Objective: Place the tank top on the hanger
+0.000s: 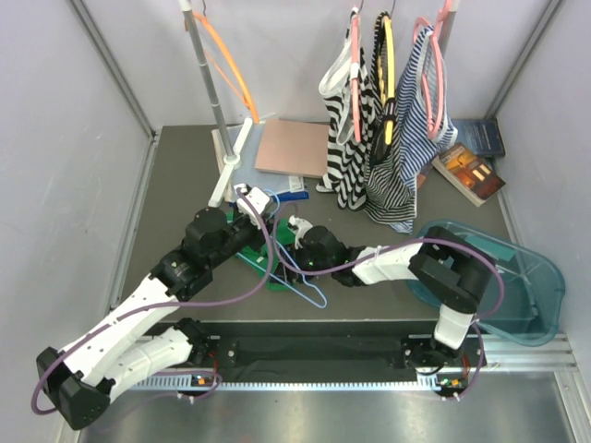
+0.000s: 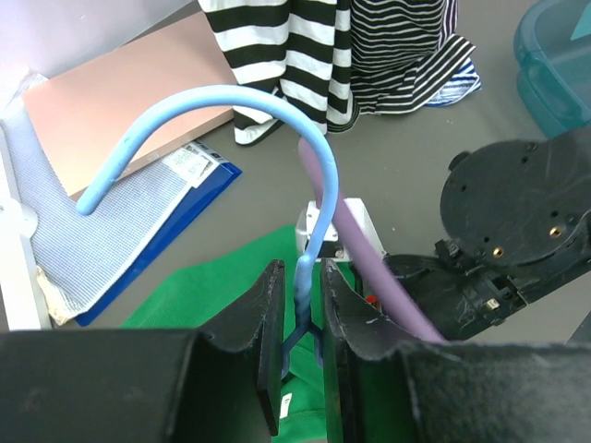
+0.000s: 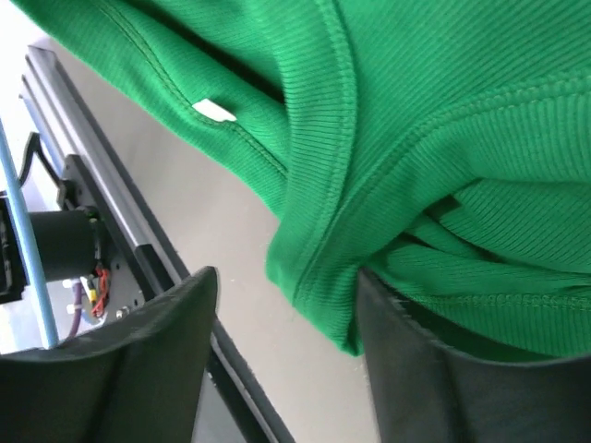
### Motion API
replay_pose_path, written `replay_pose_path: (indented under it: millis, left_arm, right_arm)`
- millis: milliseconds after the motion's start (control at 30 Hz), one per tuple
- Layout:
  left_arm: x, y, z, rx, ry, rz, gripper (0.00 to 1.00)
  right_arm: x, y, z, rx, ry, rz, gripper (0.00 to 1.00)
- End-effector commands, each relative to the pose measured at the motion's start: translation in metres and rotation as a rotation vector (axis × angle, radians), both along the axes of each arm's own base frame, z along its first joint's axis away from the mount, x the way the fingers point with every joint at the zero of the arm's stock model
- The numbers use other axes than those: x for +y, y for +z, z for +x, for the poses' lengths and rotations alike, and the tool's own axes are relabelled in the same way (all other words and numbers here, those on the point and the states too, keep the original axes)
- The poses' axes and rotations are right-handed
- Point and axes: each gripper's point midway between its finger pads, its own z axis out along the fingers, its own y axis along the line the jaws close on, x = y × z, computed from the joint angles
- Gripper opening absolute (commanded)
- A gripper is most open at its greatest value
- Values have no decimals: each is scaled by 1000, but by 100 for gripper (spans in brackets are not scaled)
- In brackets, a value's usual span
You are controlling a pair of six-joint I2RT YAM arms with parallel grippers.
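The bright-green tank top (image 1: 269,261) lies crumpled on the dark table between the two arms. In the left wrist view my left gripper (image 2: 302,288) is shut on the neck of the light-blue hanger (image 2: 236,94), whose hook arches upward above the green fabric (image 2: 208,297). The hanger's lower wire (image 1: 312,292) pokes out near the table's front. My right gripper (image 3: 288,309) stands open over a folded edge of the tank top (image 3: 323,212). The cloth touches the right finger (image 3: 434,378), with a gap to the left finger (image 3: 148,360). A white label (image 3: 213,111) shows on the hem.
Striped tops (image 1: 388,138) hang on pink and yellow hangers at the back. An orange hanger (image 1: 231,65) hangs on a pole. A brown board (image 1: 291,148), books (image 1: 471,171) and a teal bin (image 1: 517,277) sit around. The purple cable (image 2: 369,249) crosses by my left gripper.
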Motion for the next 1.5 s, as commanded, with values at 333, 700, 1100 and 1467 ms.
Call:
replay_pose_path:
  millis: [333,700,1100,1467]
  left_arm:
    - [10,24,5,-100,46,-17,0]
    - [38,33,16,-169,187,21,0]
    - [54,39,19,-215,260,29,0]
    - [53,37,19,-217,256,33,0]
  right_arm:
    - [-13,29,11,-29,-85,48,0]
    - [-94,32,-10,-17,-132,-11,0]
    - [-150,52,-38,-24,-173,-91,0]
    - [-174,58,-46,-19,-210,-130,0]
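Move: The loose fold of the green tank top that my right hand will pinch lies almost between its open fingers, about 1 cm ahead, 1 cm left and 2 cm below. The hanger's right corner hangs some 10 cm right, 8 cm back and 5 cm above that hand. From my left hand, which holds the hanger by its neck, the fold lies about 6 cm back, 2 cm right and 20 cm down; the blue folder is roughly 22 cm ahead, 4 cm left and 20 cm below. I sink my right hand a last centimetre and shut its fingers on the fold, then draw it about 16 cm to the right, lifting some 6 cm and easing back about 4 cm. Meanwhile my left hand keeps its grip on the hanger neck and shifts nearly 5 cm left, slightly up, turning some 10 degrees counter-clockwise. ##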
